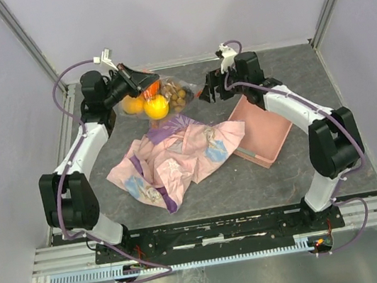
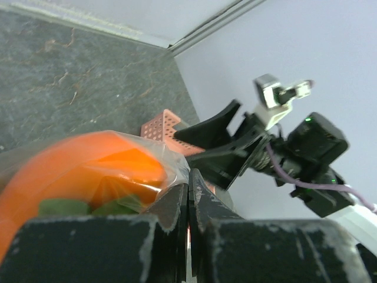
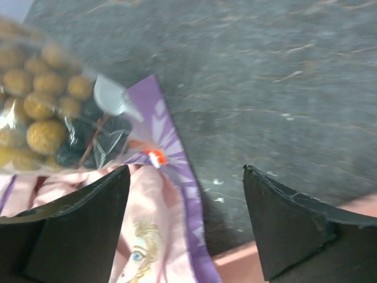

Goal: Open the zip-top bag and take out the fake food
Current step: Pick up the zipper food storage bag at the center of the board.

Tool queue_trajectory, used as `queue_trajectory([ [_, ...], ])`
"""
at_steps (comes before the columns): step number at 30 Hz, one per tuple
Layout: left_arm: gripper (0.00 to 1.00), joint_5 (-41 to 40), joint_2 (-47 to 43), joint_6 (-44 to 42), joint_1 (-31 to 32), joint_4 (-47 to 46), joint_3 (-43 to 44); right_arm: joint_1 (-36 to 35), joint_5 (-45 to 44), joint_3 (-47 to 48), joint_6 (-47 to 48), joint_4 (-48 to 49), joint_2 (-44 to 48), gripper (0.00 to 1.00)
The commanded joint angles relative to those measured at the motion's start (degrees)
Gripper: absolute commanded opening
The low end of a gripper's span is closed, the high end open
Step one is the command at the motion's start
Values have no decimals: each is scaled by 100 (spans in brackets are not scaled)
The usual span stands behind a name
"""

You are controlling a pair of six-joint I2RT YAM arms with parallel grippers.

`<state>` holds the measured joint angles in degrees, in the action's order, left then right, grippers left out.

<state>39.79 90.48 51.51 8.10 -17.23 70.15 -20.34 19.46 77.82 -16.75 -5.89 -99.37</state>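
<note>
The zip-top bag (image 1: 160,99) hangs at the back of the table, and my left gripper (image 1: 142,85) is shut on its upper edge. Inside it, the fake food shows as an orange (image 1: 157,108), a yellow fruit (image 1: 132,105) and tan grapes (image 1: 178,98). The left wrist view has the shut jaws pinching clear plastic (image 2: 174,174), with a red-orange fruit (image 2: 82,177) pressed behind it. My right gripper (image 1: 209,89) stands open just right of the bag. In the right wrist view the bag's orange-red zip end (image 3: 154,157) and the grapes (image 3: 41,112) lie ahead of the left finger (image 3: 88,224).
A pink-purple patterned cloth (image 1: 176,154) lies crumpled mid-table, under the bag's lower end (image 3: 153,236). A pink perforated basket (image 1: 262,130) sits to its right, below the right arm. Grey walls close in the back and sides.
</note>
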Motion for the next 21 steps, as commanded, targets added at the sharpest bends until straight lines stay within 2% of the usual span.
queue_trajectory([
  [1, 3, 244, -307, 462, -10, -351, 609, -71, 1083, -326, -161, 1230, 234, 93],
  [4, 3, 252, -377, 555, 5, -346, 789, -31, 1378, -854, -401, 2040, 360, 93],
  [6, 3, 241, -438, 615, 48, -347, 897, -32, 1395, -1388, -722, 3107, 512, 93],
  [11, 3, 230, -572, 772, 156, -351, 1225, -27, 1034, -2275, -769, 4970, 537, 93],
  [14, 3, 300, -638, 891, 176, -360, 1422, -30, 647, -3124, -493, 7362, 312, 93],
  [16, 3, 383, -677, 1012, 183, -450, 1515, -2, 655, -3323, -439, 8775, -67, 93],
  [21, 3, 568, -732, 1319, 181, -714, 1572, -32, 1293, -2739, -1082, 8864, -376, 91],
])
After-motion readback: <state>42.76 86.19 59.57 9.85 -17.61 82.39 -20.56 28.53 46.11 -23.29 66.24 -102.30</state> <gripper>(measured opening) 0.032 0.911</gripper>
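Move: My right hand, empty and open, has the bag's hanging zip end just beside it: about 4 cm to its left, 1 cm ahead and 2 cm below. The pink cloth lies some 20 cm back and 15 cm left of that hand, the pink basket about 13 cm back and 21 cm right, both roughly 17 cm below. From my left hand, already holding the bag, the zip end is about 14 cm right, 4 cm back and 13 cm lower. Keeping my pinch on the bag, I raise my left hand about 13 cm, easing it back nearly 4 cm late in the lift and tipping the fingers slightly up. My open right hand draws back and left a few centimetres, then nearly stops and swings its fingers up from their downward slant, some 35 degrees with a roll, without gripping the bag. ##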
